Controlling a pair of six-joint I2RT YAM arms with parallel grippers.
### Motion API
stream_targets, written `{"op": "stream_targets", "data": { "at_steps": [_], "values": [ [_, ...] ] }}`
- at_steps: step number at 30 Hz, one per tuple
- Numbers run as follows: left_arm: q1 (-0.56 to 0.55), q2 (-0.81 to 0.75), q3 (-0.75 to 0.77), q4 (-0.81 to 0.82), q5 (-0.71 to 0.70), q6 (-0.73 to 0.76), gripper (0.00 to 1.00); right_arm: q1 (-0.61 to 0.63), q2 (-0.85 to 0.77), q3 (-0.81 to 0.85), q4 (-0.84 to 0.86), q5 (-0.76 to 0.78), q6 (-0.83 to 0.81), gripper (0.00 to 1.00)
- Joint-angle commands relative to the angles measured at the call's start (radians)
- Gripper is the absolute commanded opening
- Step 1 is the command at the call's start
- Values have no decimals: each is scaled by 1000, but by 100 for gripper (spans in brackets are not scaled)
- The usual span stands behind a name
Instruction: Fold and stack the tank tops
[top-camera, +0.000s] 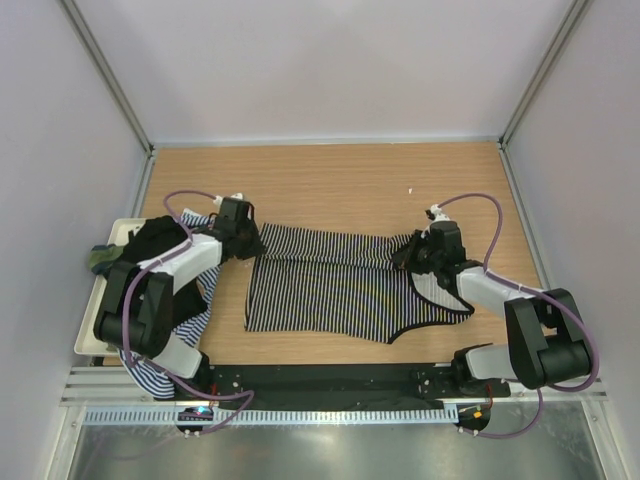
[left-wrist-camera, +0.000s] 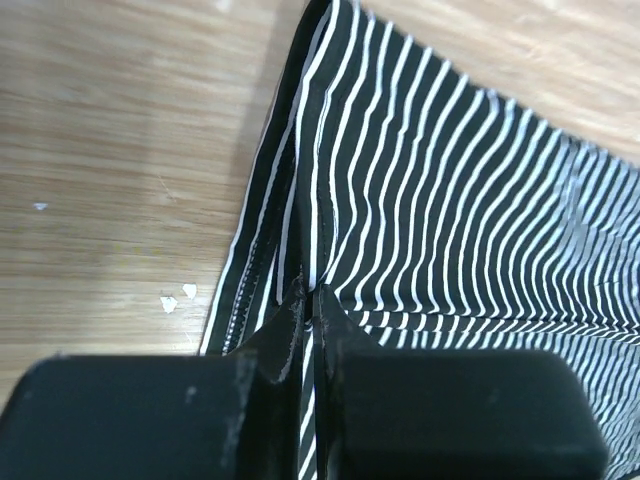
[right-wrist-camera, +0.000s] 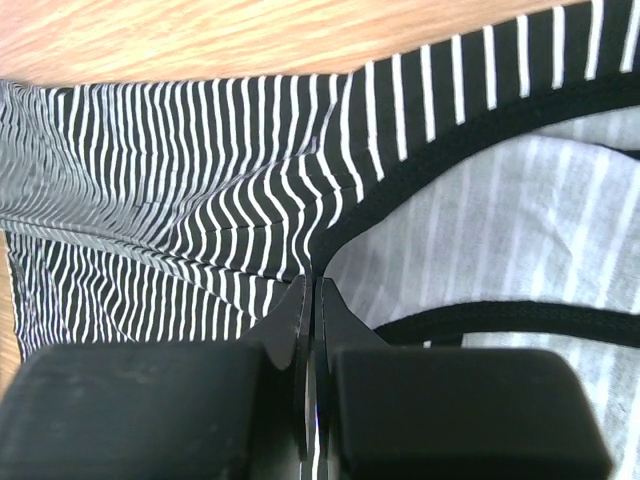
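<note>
A finely black-and-white striped tank top (top-camera: 320, 285) lies spread flat on the wooden table between my two arms. My left gripper (top-camera: 253, 245) is shut on its left hem edge; in the left wrist view the striped cloth (left-wrist-camera: 450, 180) runs between the closed left gripper (left-wrist-camera: 312, 292). My right gripper (top-camera: 404, 256) is shut on the top's black-bound edge at the far right. In the right wrist view the cloth (right-wrist-camera: 180, 170) is pinched where the black binding (right-wrist-camera: 400, 180) curves, in the closed right gripper (right-wrist-camera: 316, 282). More tank tops lie piled at the left: a black one (top-camera: 155, 238), a green one (top-camera: 100, 260) and a blue-and-white striped one (top-camera: 197, 308).
The pile rests on a white tray (top-camera: 86, 335) at the table's left edge, under my left arm. Grey walls close the table on three sides. Small white specks (left-wrist-camera: 176, 297) lie on the wood beside the hem.
</note>
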Motion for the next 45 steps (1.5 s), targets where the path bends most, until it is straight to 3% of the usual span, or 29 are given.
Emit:
{"op": "stream_targets", "data": {
  "at_steps": [1, 10, 14, 19, 23, 24, 31, 33, 37, 40, 45],
  "values": [
    [1, -50, 28, 3, -49, 2, 0, 3, -9, 76, 0, 46, 13, 1],
    [51, 16, 321, -127, -12, -72, 0, -31, 86, 424, -192, 84, 11, 1],
    [91, 39, 545, -222, 32, -89, 0, -55, 120, 629, -276, 29, 6, 1],
    [98, -83, 729, -354, 12, -60, 0, -55, 25, 824, -376, -29, -12, 1],
    [91, -319, 707, -380, 0, -29, 0, -54, -189, 851, -419, -78, -35, 1],
    [82, -429, 669, -368, 0, -18, 0, -54, -271, 831, -424, -88, -35, 1],
    [68, -798, 535, -348, 23, -27, 0, -54, -593, 702, -455, -166, -50, 1],
    [70, -838, 529, -350, 23, -26, 0, -52, -678, 674, -459, -170, -56, 1],
    [70, -868, 510, -310, 9, -35, 0, -52, -700, 674, -490, -154, -81, 1],
    [68, -815, 513, -301, 37, -60, 0, -54, -651, 691, -502, -148, -93, 1],
    [70, -669, 496, -265, 0, -118, 0, -54, -471, 758, -566, -2, -92, 1]
  ]
}}
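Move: The striped tank top is already pinched by both hands along a crosswise line near its far side. Its middle lies some 18 cm right and 7 cm back of the left hand, and about 11 cm left and 5 cm back of the right, all roughly 2 cm lower. The black cloth is about 21 cm left of the left hand and 2 cm nearer the base; the tank top's pale-lined armhole is some 8 cm right and 5 cm back of the right hand. Both hands keep their pinch on the striped tank top and whip it off the table: up and first some 12 cm forward, then sweeping back past their start while still climbing to about 45 cm, fingers tipping up from steeply down by nearly 60 degrees. They then turn, coming forward and sinking about 5 cm, with the left drifting slightly outward from the right. ##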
